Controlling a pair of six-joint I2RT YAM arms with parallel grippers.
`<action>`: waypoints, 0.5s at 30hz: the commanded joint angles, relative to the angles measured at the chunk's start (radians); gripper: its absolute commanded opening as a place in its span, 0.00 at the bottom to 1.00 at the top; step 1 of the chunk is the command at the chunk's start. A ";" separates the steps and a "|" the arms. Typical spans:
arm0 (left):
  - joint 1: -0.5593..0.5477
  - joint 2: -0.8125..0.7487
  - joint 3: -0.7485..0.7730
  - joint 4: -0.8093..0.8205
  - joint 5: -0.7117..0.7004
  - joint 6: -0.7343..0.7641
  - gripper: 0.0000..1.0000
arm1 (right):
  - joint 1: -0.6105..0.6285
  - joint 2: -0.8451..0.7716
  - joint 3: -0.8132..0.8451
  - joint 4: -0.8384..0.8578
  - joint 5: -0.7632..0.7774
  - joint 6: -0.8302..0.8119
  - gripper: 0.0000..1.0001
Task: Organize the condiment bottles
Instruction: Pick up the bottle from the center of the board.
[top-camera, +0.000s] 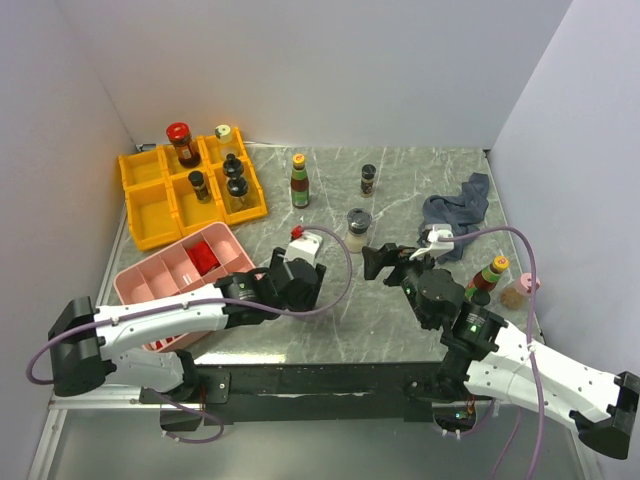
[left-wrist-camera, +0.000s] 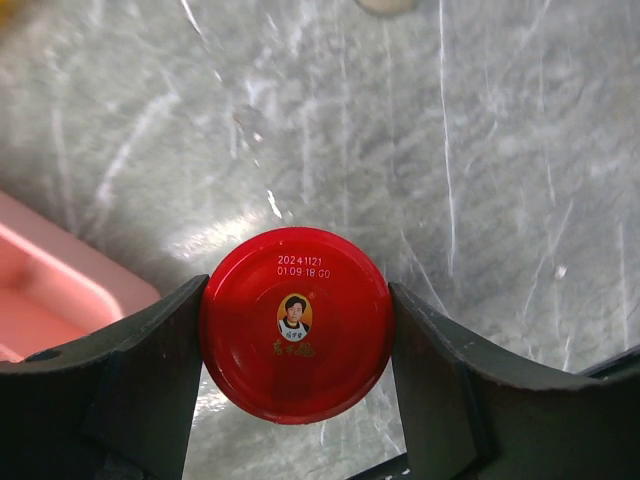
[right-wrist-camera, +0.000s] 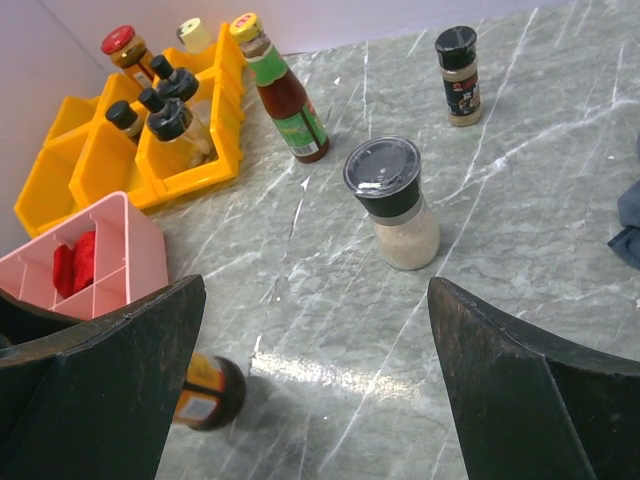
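Note:
My left gripper (left-wrist-camera: 297, 335) is shut on a red-lidded dark sauce jar (left-wrist-camera: 295, 325), a finger on each side of its lid. In the top view that gripper (top-camera: 300, 252) holds the jar (top-camera: 296, 232) beside the pink tray. The jar's lower end shows in the right wrist view (right-wrist-camera: 205, 392). My right gripper (top-camera: 382, 260) is open and empty (right-wrist-camera: 318, 300). A pale black-capped shaker (right-wrist-camera: 392, 200) stands ahead of it. A yellow-capped bottle (top-camera: 299, 181) and a black-capped spice jar (top-camera: 368, 180) stand farther back. Another yellow-capped bottle (top-camera: 490, 272) and a pale jar (top-camera: 517, 292) stand at the right.
Yellow bins (top-camera: 150, 205) at the back left hold a red-lidded jar (top-camera: 181, 143), a pale shaker (top-camera: 225, 138) and black-capped jars (top-camera: 235, 180). The pink tray (top-camera: 165, 275) with red blocks is at the front left. A dark cloth (top-camera: 455, 210) lies at the back right.

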 joint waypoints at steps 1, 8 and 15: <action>0.013 -0.070 0.155 0.054 -0.137 0.014 0.01 | -0.006 -0.033 -0.009 0.038 0.013 0.000 1.00; 0.181 -0.052 0.318 0.041 -0.145 0.121 0.01 | -0.006 -0.047 -0.008 0.040 -0.002 -0.001 1.00; 0.500 -0.018 0.470 0.067 -0.088 0.203 0.01 | -0.006 -0.067 -0.009 0.031 -0.017 -0.006 1.00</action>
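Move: The left hand already grips the red-capped jar low over the board; the yellow tray's middle lies about 22 cm ahead, 29 cm left and 7 cm below. The pink box is some 26 cm left, level with the hand; the green-labelled sauce bottle about 19 cm ahead and 3 cm left; the shaker about 9 cm ahead and 9 cm right. From the right hand the tray is about 20 cm ahead, 42 cm left and 17 cm below. Left hand keeps pinching the jar, lifting about 14 cm while swinging forward, then also left, towards the tray. ##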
